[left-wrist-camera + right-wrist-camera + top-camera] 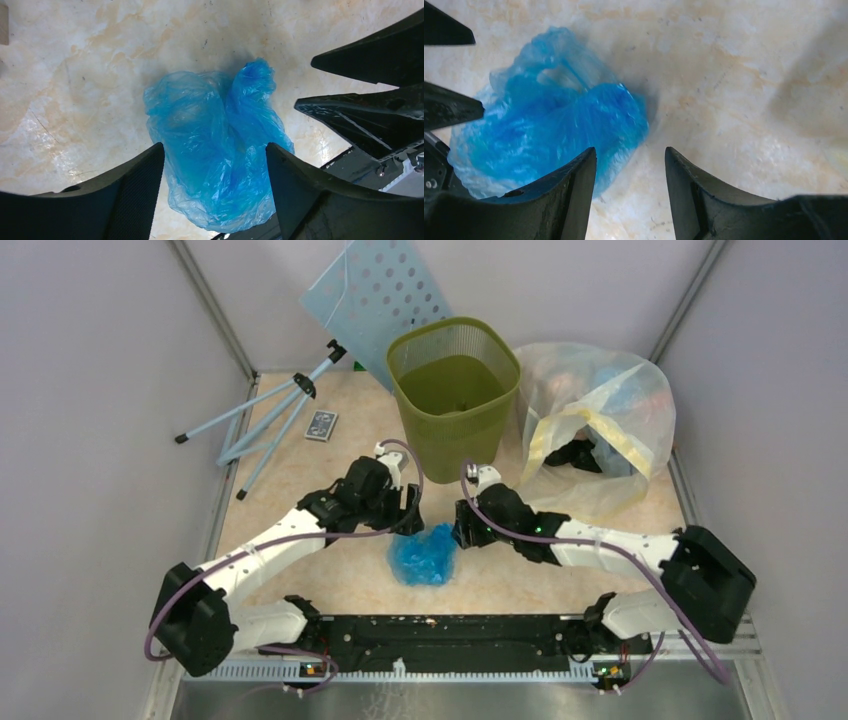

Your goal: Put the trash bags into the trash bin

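Note:
The trash bag (425, 558), a crumpled translucent blue plastic bag, lies on the table in front of both arms. The olive-green trash bin (452, 390) stands upright behind it, and its inside looks bare. My left gripper (407, 524) hovers at the bag's left edge. In the left wrist view it (215, 147) is open, with the bag (215, 145) lying between and below its fingers, ungripped. My right gripper (459, 532) is at the bag's right edge. It (630, 150) is open over bare table, and the bag (549, 120) lies by its left finger.
A large clear bag (590, 415) stuffed with colourful items sits right of the bin. A perforated light-blue panel (380, 290) leans on the back wall. A tripod (270, 415) and a small box (321, 425) lie at the back left. Walls enclose the table.

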`<action>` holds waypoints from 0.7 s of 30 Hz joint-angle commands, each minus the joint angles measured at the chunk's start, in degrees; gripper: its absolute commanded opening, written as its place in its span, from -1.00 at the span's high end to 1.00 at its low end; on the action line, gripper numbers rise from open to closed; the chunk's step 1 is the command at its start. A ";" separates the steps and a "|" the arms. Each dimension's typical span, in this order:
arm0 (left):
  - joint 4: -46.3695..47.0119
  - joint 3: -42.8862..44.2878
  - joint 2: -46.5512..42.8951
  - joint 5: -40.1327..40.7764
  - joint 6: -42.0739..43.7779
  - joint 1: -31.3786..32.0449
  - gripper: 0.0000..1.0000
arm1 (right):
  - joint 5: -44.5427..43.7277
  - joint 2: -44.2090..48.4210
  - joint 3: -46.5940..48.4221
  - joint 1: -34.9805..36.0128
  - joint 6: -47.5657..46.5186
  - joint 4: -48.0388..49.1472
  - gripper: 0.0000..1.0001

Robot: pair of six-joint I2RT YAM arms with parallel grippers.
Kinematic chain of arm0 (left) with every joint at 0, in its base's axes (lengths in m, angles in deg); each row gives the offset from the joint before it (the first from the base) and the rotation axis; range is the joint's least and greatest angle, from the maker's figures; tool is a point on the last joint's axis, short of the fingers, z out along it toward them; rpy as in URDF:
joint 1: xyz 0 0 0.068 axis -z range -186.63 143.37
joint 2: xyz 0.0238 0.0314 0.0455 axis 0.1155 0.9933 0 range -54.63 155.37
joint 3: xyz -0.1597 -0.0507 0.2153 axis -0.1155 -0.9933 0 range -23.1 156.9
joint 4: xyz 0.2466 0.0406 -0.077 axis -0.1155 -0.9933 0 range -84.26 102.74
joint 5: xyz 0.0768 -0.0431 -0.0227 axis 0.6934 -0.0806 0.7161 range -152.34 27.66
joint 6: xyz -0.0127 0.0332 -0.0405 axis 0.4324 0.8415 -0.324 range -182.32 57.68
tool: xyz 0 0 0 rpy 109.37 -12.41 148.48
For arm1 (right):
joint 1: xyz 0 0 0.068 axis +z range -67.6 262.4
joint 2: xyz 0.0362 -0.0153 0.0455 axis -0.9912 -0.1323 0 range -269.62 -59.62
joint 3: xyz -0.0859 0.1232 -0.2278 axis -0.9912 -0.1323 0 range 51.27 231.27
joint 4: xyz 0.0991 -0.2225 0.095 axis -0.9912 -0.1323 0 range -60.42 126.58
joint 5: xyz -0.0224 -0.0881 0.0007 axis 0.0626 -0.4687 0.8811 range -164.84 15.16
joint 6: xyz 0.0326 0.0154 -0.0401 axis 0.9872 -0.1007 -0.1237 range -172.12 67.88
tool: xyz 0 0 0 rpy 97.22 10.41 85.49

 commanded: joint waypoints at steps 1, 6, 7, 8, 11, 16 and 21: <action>2.74 -0.75 1.45 0.99 -0.15 0.35 -0.46 | 4.14 -6.09 6.68 -0.87 -0.48 2.12 -0.06; 7.25 -3.49 2.92 0.72 -1.20 0.26 -0.37 | 4.84 -11.42 8.71 -0.87 -1.07 3.88 -0.04; 8.14 -4.16 3.15 0.66 -1.54 0.28 -0.34 | 4.53 -12.60 9.07 -0.94 -1.05 3.85 -0.02; 9.00 -4.80 3.28 0.75 -1.92 0.28 -0.33 | 4.41 -13.61 9.29 -0.95 -1.08 4.06 0.00; 11.73 -7.23 3.57 1.05 -3.08 0.24 -0.31 | 4.87 -16.28 8.62 -0.96 -0.48 6.10 0.06; 16.03 -11.25 2.36 4.02 -5.42 0.12 0.54 | 7.06 -17.29 8.50 -0.96 0.45 7.25 1.00; 14.10 -11.57 -4.03 11.00 -7.52 0.06 1.00 | -0.28 -8.52 6.11 -1.51 0.22 3.47 1.00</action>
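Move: The blue trash bag's middle lies about 4 cm back, 2 cm right and 8 cm below the left hand. From the right hand it is some 3 cm back, 7 cm left and 5 cm below. The trash bin stands about 17 cm ahead of the right hand and 1 cm to its left; the big clear bag is roughly 19 cm ahead and 23 cm right. Both hands sink some 5 cm, the right first sliding left, and shut on the blue bag's far corners. ##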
